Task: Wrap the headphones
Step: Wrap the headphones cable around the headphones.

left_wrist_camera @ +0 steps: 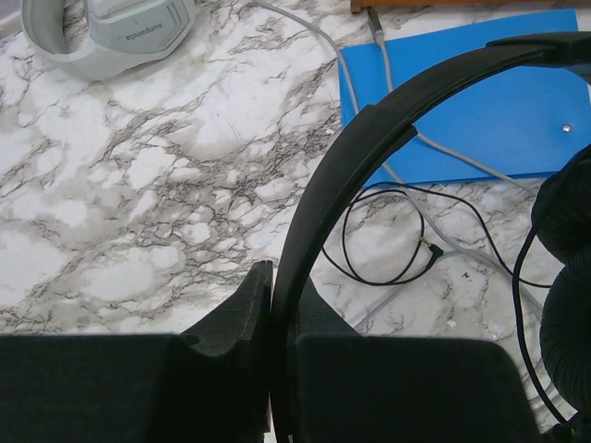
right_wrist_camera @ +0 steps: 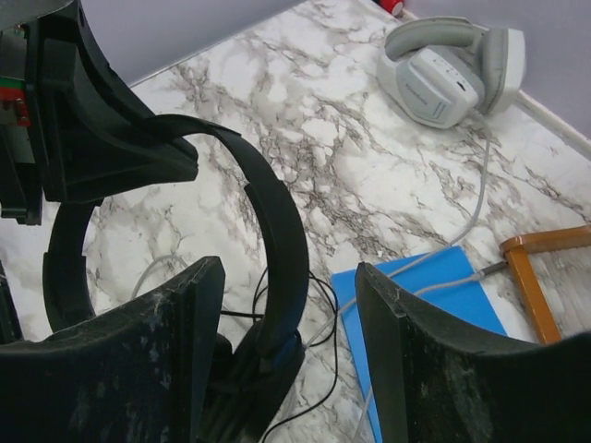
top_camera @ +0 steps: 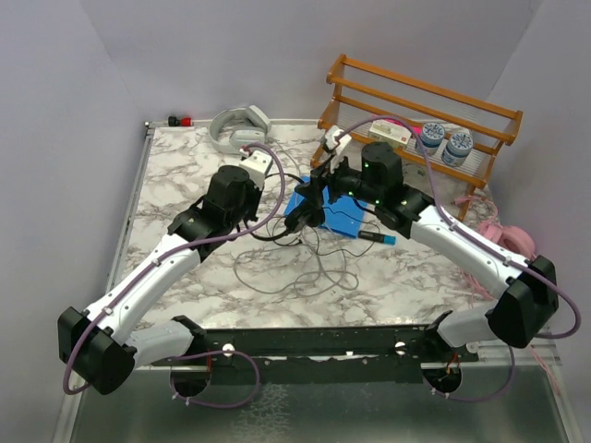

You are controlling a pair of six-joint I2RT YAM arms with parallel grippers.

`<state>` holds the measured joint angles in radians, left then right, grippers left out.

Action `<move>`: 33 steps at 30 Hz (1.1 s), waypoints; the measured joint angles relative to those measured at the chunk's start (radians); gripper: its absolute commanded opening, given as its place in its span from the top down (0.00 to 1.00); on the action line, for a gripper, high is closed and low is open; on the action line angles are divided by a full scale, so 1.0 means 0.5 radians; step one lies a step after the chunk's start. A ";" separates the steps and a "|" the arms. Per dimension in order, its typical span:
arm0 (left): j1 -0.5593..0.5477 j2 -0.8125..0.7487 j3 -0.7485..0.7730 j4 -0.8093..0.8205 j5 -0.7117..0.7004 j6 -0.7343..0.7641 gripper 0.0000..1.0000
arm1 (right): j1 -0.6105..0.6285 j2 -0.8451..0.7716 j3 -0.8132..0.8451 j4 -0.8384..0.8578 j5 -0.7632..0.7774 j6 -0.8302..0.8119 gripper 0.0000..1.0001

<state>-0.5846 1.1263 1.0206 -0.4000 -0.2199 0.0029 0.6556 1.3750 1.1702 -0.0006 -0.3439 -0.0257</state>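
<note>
My left gripper [left_wrist_camera: 277,295] is shut on the thin band of the black headphones [left_wrist_camera: 369,138], which it holds above the marble table [top_camera: 185,185]. In the top view the black headphones [top_camera: 305,210] hang between both arms. My right gripper [right_wrist_camera: 288,268] is open, its fingers either side of the band [right_wrist_camera: 277,212] with gaps on both sides. Their thin black cable [left_wrist_camera: 388,240] trails in loops on the table [top_camera: 305,268]. The grey-white headphones [top_camera: 235,127] lie at the far edge, grey cable [left_wrist_camera: 406,138] running across the blue pad. The pink headphones [top_camera: 503,235] lie at the right edge.
A blue pad [top_camera: 342,217] lies under the grippers. A wooden rack [top_camera: 416,101] with two cans [top_camera: 443,143] stands at the back right. A small red object [top_camera: 180,120] sits at the far left corner.
</note>
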 measured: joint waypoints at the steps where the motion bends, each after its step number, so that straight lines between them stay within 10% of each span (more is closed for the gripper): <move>1: -0.001 -0.001 0.000 -0.002 0.007 0.008 1.00 | 0.036 0.034 0.023 -0.011 0.031 -0.028 0.37; 8: -0.014 -0.002 0.000 -0.033 0.033 0.066 1.00 | 0.189 0.148 0.076 -0.112 0.276 -0.183 0.70; 11: -0.014 -0.002 0.001 -0.044 0.044 0.088 1.00 | 0.211 0.169 0.082 -0.117 0.370 -0.231 0.98; 33: -0.126 0.019 0.037 -0.354 0.112 0.356 1.00 | 0.411 0.100 -0.114 -0.079 0.739 -0.746 0.99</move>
<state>-0.6476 1.1358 1.0389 -0.5770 -0.1638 0.1810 0.8612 1.4250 1.1130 -0.0399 0.0257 -0.3988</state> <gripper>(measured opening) 0.080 0.065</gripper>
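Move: The far side of the headphones' headband lies just below the right hand's open fingers, about 2 cm to its left, 1 cm ahead and 3 cm down; the two ear cups hang close together some 4 cm back, 1 cm left and 7 cm lower. Down on the table, about 25 cm below, the coiled black cable lies some 3 cm ahead and 5 cm left, and the blue folder 10 cm ahead and 5 cm right. From the left hand, which holds the headband, its far side is about 12 cm right, 4 cm ahead and 3 cm up. The right hand sinks about 3 cm and slides 2 cm left so that the far side of the headband comes between its open fingers, then shuts them and pinches it above the ear cup. With both grips kept, the right hand goes another 2 cm down and slightly back, rolling so that it has turned some 25 degrees in all with its tips dipping, while the left hand draws about 3 cm back and nearly as far down, tilting and turning about 10 degrees clockwise. ##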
